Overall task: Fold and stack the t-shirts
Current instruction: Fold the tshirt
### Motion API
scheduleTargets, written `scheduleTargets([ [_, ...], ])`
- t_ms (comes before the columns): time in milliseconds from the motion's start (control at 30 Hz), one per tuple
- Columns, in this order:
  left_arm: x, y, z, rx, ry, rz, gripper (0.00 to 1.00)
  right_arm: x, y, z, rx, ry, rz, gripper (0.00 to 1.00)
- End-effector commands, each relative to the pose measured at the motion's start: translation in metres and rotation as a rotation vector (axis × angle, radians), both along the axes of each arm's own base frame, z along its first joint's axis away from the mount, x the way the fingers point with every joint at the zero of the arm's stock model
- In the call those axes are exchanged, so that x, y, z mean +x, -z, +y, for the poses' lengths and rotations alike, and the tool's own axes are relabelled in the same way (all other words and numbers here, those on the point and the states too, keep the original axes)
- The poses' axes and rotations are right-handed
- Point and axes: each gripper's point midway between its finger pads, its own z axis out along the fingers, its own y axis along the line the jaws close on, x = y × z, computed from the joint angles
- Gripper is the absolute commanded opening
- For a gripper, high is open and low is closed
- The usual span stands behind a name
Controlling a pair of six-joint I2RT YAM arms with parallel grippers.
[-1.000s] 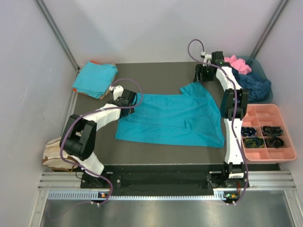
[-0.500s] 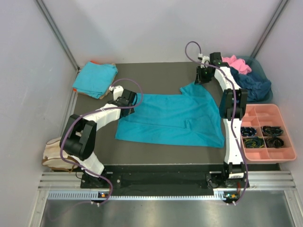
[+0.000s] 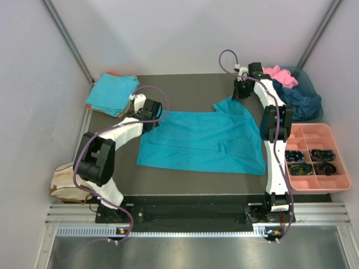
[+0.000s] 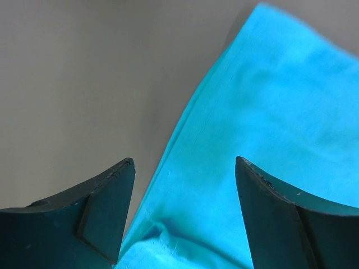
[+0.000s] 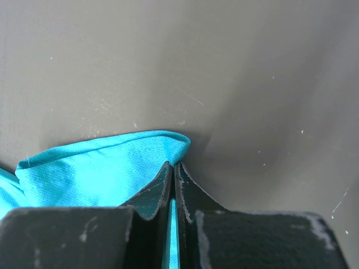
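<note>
A turquoise t-shirt (image 3: 202,140) lies spread flat in the middle of the dark table (image 3: 179,87). My right gripper (image 3: 238,94) is at its far right corner, shut on the cloth. In the right wrist view a fold of the t-shirt (image 5: 101,168) is pinched between the closed fingers of the right gripper (image 5: 174,163). My left gripper (image 3: 148,116) hangs open over the shirt's far left corner. In the left wrist view the t-shirt's edge (image 4: 269,112) runs between the spread tips of the left gripper (image 4: 185,161), which do not touch it.
A folded turquoise shirt (image 3: 112,92) lies at the back left corner. Pink (image 3: 280,75) and navy (image 3: 303,101) shirts are heaped in a bin at the back right. A pink compartment tray (image 3: 314,134) sits at the right edge. A beige object (image 3: 64,185) lies off the table's left side.
The right gripper has closed on the shirt's far right corner. The left gripper has shifted slightly toward the back of the table and stays open.
</note>
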Motion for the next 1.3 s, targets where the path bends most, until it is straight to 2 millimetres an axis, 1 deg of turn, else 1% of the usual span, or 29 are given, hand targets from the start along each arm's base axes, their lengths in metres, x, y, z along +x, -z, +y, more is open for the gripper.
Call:
scheduleTargets([
  [0, 0.039, -0.032, 0.005, 0.025, 0.015, -0.109, 0.78, 0.0, 0.01, 0.003, -0.012, -0.014, 0.001, 0.0],
  [33, 0.046, -0.032, 0.006, 0.041, 0.03, -0.107, 0.78, 0.001, 0.009, 0.005, -0.011, -0.016, -0.001, 0.0],
  [67, 0.052, -0.034, 0.01, 0.046, 0.028, -0.114, 0.79, 0.001, 0.009, 0.004, -0.012, -0.016, -0.001, 0.0],
  [133, 0.065, -0.028, 0.008, 0.04, 0.069, -0.092, 0.79, 0.0, 0.01, 0.005, -0.011, -0.016, 0.001, 0.0],
  [167, 0.07, -0.025, 0.011, 0.036, 0.077, -0.084, 0.79, 0.001, 0.01, 0.003, -0.013, -0.013, -0.002, 0.0],
  [200, 0.076, -0.021, 0.003, 0.001, 0.123, -0.078, 0.78, 0.001, 0.01, 0.004, -0.013, -0.015, -0.001, 0.0],
  [233, 0.084, -0.016, 0.001, 0.006, 0.147, -0.07, 0.77, 0.001, 0.01, 0.003, -0.013, -0.015, -0.002, 0.0],
  [300, 0.094, -0.007, -0.002, 0.004, 0.173, -0.066, 0.77, 0.0, 0.01, 0.004, -0.012, -0.018, 0.0, 0.0],
  [333, 0.1, -0.01, -0.005, 0.009, 0.192, -0.076, 0.77, -0.001, 0.011, 0.004, -0.012, -0.016, 0.003, 0.0],
  [400, 0.106, -0.004, -0.007, 0.011, 0.207, -0.074, 0.77, 0.0, 0.011, 0.005, -0.01, -0.018, 0.002, 0.0],
  [433, 0.112, -0.007, -0.01, 0.012, 0.223, -0.085, 0.77, 0.0, 0.01, 0.005, -0.01, -0.019, 0.0, 0.0],
  [467, 0.114, -0.007, -0.01, 0.016, 0.227, -0.088, 0.77, 0.0, 0.01, 0.004, -0.012, -0.016, 0.002, 0.0],
  [500, 0.117, -0.002, -0.009, 0.023, 0.228, -0.084, 0.77, -0.001, 0.011, 0.004, -0.012, -0.018, 0.002, 0.0],
  [533, 0.121, -0.006, -0.009, 0.03, 0.234, -0.096, 0.77, 0.0, 0.01, 0.004, -0.01, -0.017, 0.0, 0.0],
  [600, 0.125, -0.003, -0.007, 0.036, 0.234, -0.092, 0.77, -0.001, 0.01, 0.005, -0.01, -0.019, 0.0, 0.0],
  [767, 0.136, -0.009, -0.01, 0.029, 0.248, -0.114, 0.77, -0.001, 0.011, 0.003, -0.012, -0.015, 0.002, 0.0],
  [867, 0.138, -0.007, -0.008, 0.03, 0.249, -0.116, 0.78, -0.001, 0.013, 0.004, -0.012, -0.016, 0.005, 0.0],
  [1200, 0.142, 0.017, -0.001, 0.006, 0.231, -0.081, 0.77, -0.003, 0.015, 0.003, -0.012, -0.016, 0.011, 0.0],
  [1267, 0.142, 0.022, 0.002, -0.005, 0.225, -0.072, 0.75, -0.003, 0.016, 0.003, -0.012, -0.016, 0.012, 0.0],
])
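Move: The t-shirt's far-left corner lies about 13 cm straight ahead of the open left hand and some 4 cm below it. Beyond that corner, the folded stack stands about 22 cm to its left and 11 cm farther out; the sleeve tip, already pinched by the right hand, is some 43 cm to its right and 8 cm farther out. From the right hand the corner lies about 43 cm left, 8 cm back and 1 cm lower. The left hand, still open, goes some 13 cm forward, turning clockwise, then sinks over the t-shirt's far-left corner. ##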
